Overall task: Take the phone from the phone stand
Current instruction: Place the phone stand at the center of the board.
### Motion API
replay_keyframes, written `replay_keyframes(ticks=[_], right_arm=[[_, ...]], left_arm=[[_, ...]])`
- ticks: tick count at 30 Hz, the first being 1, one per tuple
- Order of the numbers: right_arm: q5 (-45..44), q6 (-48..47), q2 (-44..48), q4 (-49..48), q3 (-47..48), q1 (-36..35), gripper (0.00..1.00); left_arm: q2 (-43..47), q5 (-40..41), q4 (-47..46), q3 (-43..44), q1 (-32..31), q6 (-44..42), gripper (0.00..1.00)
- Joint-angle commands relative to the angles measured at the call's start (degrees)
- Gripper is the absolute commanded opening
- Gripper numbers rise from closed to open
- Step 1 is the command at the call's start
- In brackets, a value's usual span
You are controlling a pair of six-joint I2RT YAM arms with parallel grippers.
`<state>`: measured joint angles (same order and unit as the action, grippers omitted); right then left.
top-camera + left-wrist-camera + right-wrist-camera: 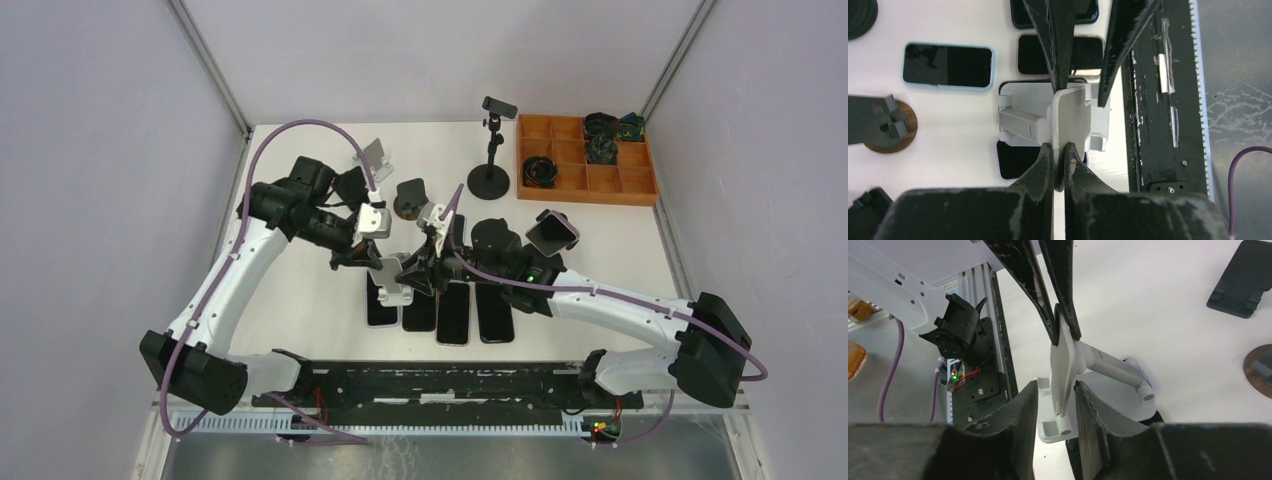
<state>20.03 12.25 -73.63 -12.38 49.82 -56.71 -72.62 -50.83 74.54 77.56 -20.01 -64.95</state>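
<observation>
The white phone stand is held in the air near the table's front, its base above a dark phone. Its tilted plate is bare. My left gripper is shut on one edge of that plate. My right gripper straddles the opposite edge with its jaws apart, a gap showing on each side of the plate. Its fingers show at the top of the left wrist view. Several dark phones lie flat in a row beside and under the stand.
A black pole stand and a wooden compartment tray are at the back right. Other stands ring the work spot. A blue-cased phone lies flat. The black rail runs along the near edge.
</observation>
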Motion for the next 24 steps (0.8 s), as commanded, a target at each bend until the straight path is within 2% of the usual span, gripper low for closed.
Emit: replay_keyframes(ticks=[1,5,12,17,24], right_arm=[[-4.7,0.1,1.4,-1.5,1.7,0.7,0.48],[-8.4,1.6,3.6,1.6,0.7,3.7,0.70],[-13.1,2.8,11.8,8.9,0.9,8.8,0.97],[-16.3,3.0,17.3,19.9,4.7,11.9,0.98],[-31.6,5.1,25.1,39.9,9.4,13.9,0.98]], left_arm=[[-1.4,6.1,-5.9,-0.3,-0.2,6.7,0.02],[-5.3,12.0,-8.8,0.6,1.2,9.6,0.02],[-13.2,18.9,-14.6,2.0,7.4,7.7,0.02],[-19.8,22.2,-17.5,4.8,11.3,6.0,0.02],[-25.4,23.4,-21.1,6.5,13.7,6.3,0.02]])
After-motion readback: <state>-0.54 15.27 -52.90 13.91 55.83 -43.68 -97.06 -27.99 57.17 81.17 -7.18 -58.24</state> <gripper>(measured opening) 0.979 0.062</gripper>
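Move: The clear patch of board for the phone stand in my left fingers lies about 14 cm ahead, 7 cm left and 22 cm below my left hand. Roughly 16 cm beyond the patch is the black stand. The wood-based stand is some 26 cm ahead and 6 cm right of the hand; the lavender phone lies almost straight below it. At my opening right hand, the phone stand's middle is about 1 cm left and 4 cm lower. I keep the white phone stand pinched by the edge of its back plate in my left hand and carry it about 16 cm forward, 9 cm left and 11 cm down, away from the row of phones, swinging the wrist counter-clockwise and tipping the fingers more steeply down. My right hand, already letting go, opens wide, comes free and backs off right, then also up, turning some 30 degrees clockwise. ##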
